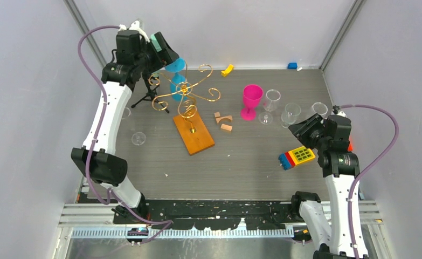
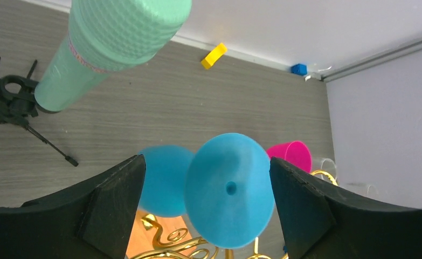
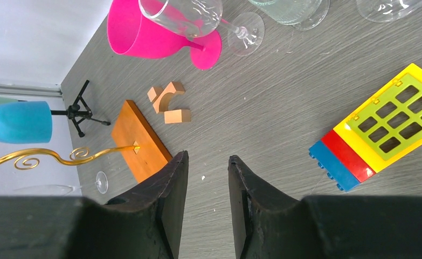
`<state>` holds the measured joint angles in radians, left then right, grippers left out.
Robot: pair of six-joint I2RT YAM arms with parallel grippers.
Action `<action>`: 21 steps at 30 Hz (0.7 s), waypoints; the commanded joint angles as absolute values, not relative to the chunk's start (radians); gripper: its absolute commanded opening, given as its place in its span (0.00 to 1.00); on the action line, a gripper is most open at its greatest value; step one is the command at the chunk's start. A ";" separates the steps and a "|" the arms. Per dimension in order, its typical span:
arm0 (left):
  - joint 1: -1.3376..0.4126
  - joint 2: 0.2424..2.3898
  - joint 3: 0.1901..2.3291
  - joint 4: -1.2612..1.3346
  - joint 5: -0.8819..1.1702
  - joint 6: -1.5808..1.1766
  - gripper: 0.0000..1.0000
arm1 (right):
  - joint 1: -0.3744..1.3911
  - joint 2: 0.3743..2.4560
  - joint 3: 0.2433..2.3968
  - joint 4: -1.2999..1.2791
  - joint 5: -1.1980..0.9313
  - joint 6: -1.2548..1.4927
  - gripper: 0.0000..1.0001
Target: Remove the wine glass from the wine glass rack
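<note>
The wine glass, opaque blue, hangs on the gold wire wine glass rack [image 1: 189, 97], which stands on an orange-brown wooden base [image 1: 198, 137]. The glass's round foot [image 2: 230, 189] faces the left wrist camera and its bowl [image 2: 163, 181] lies behind. My left gripper [image 2: 207, 162] is open and straddles the foot. The right finger [image 2: 305, 210] is close to the foot's rim and the left finger [image 2: 114, 208] stands clear of it. My right gripper [image 3: 208, 156] hovers over bare table at the right, its jaws a little apart with nothing between them.
A black tripod [image 1: 146, 97] and a mint-green cylinder [image 2: 111, 43] stand left of the rack. A pink goblet [image 1: 251, 100] and several clear glasses [image 1: 291, 113] stand to the right. Wooden blocks [image 1: 223, 121] and a toy brick panel [image 1: 297, 156] lie about, and a clear glass [image 1: 138, 138] stands at the left.
</note>
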<state>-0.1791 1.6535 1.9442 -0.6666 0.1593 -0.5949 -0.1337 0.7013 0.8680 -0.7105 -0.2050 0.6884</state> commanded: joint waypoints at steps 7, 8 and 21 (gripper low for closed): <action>-0.173 1.614 1.850 -0.585 0.207 -0.549 0.85 | -0.130 0.697 0.853 -0.647 -0.238 0.690 0.38; -0.173 1.615 1.849 -0.590 0.212 -0.548 0.84 | -0.130 0.697 0.851 -0.649 -0.239 0.691 0.38; -0.164 1.593 1.840 -0.555 0.286 -0.614 0.49 | -0.130 0.691 0.858 -0.654 -0.238 0.679 0.35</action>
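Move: The blue wine glass hangs foot up just under the open left hand: its middle is about 2 cm back, 2 cm to the right and 12 cm below, with the foot only some 4 cm below. The mint-green cylinder stands about 5 cm ahead, 6 cm left and 3 cm lower. The rack's hub is some 12 cm back, 5 cm right and 5 cm below. From the idle right hand, the glass is about 21 cm ahead, 49 cm left and 3 cm higher. The left fingers close in on the upturned foot of the blue glass, the right finger ending over its edge; whether they touch it yet can't be made out. First the hand sinks about 3 cm onto the glass, then, easing up again by 1 cm, it draws the wide-open fingers to about half open while drifting barely 1 cm right. ##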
